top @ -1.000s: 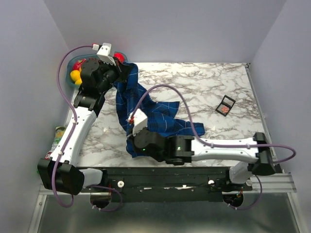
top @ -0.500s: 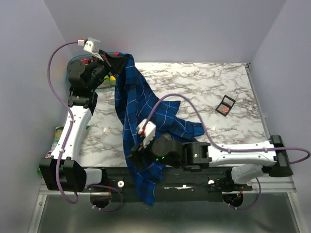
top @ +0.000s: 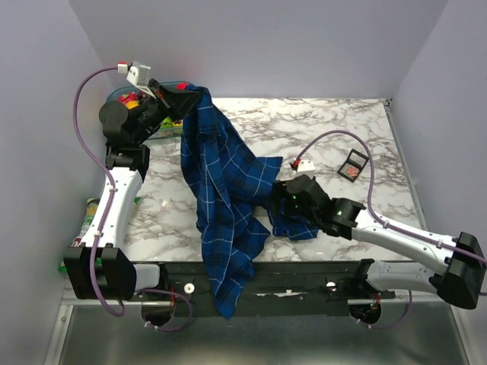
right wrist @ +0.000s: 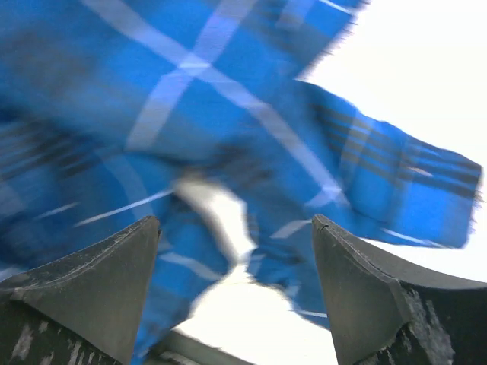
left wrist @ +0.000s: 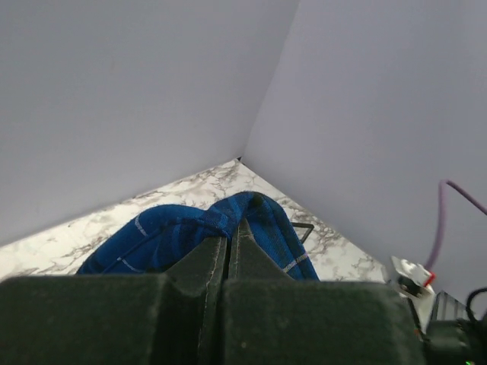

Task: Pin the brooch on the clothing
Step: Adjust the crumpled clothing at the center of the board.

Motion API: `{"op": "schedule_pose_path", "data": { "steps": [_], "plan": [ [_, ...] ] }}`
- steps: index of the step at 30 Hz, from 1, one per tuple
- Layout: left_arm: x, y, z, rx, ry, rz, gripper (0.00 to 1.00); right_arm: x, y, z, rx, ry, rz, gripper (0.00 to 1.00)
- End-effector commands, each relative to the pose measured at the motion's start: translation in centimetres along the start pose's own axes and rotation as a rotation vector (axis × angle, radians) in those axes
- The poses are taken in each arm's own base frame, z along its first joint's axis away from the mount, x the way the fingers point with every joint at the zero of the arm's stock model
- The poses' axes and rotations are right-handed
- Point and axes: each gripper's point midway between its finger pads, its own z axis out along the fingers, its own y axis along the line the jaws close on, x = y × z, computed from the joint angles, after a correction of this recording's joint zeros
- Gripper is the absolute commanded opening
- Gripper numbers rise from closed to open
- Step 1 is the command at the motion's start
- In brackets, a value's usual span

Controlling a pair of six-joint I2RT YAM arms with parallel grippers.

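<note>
The clothing (top: pixel 224 182), a blue plaid shirt, hangs from my left gripper (top: pixel 185 95) at the back left. It drapes across the marble table (top: pixel 327 129) and over the front edge. In the left wrist view the left gripper (left wrist: pixel 230 232) is shut on a fold of the shirt (left wrist: pixel 175 228). My right gripper (top: pixel 274 200) stands open just above the shirt's right-hand part. The right wrist view is blurred: wide jaws of the right gripper (right wrist: pixel 234 228) with shirt cloth (right wrist: pixel 190 91) beyond and nothing between them. The brooch shows only as a salmon speck (top: pixel 350 173) at a small black case.
The small black square case (top: pixel 355 159) lies on the table at the right. A teal bowl (top: pixel 122 97) with red and yellow toys sits at the back left corner, behind the left arm. A green item (top: pixel 93 209) lies at the table's left edge. Walls close in on three sides.
My right gripper opened, let go of the shirt and swung right. The shirt's lower end dropped over the front edge. The left gripper raised its end of the shirt and stays shut.
</note>
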Motion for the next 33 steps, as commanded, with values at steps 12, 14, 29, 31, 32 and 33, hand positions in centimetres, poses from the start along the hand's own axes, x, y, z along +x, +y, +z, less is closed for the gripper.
{"op": "schedule_pose_path", "data": {
  "steps": [12, 14, 29, 31, 32, 33],
  "plan": [
    [-1.9, -1.2, -1.1, 0.046, -0.042, 0.031, 0.00, 8.5, -7.7, 1.6, 0.234, 0.200, 0.210, 0.89],
    [-2.0, -1.2, -1.1, 0.047, -0.041, 0.028, 0.00, 8.7, -8.0, 2.1, 0.264, 0.207, 0.186, 0.89],
    [-4.4, -1.9, -1.9, 0.042, -0.080, 0.048, 0.00, 5.7, -8.7, 1.9, 0.353, 0.203, 0.057, 0.08],
    [-5.5, -2.4, -2.1, 0.061, -0.110, 0.041, 0.00, 2.6, -9.6, -0.3, 0.390, 0.119, 0.040, 0.01],
    [-6.4, -2.3, -2.3, 0.060, -0.130, 0.036, 0.00, 1.1, -9.8, -1.3, 0.404, 0.081, 0.034, 0.01],
    [-7.0, -2.5, -2.5, 0.072, -0.145, 0.028, 0.00, -1.5, -9.7, -2.5, 0.410, 0.024, 0.018, 0.01]
  ]
}}
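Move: My open right hand hovers over the clothing. The fold to grip is level with it ahead, about 6 cm to its right and 11 cm below. The brooch case sits some 13 cm ahead and 26 cm right of my right hand; the table's front edge runs about 18 cm back. From my left hand, holding the clothing's top up high, the fold is roughly 14 cm back, 33 cm right and 40 cm down. I sweep my open right hand down some 11 cm and about 6 cm to its right onto the crumpled fold, tipping the fingers about 15 degrees steeper and turning clockwise. There I shut them, pinch the cloth and draw it up 2–3 cm. My left hand keeps the top end pinched high, easing just 2 cm left. ##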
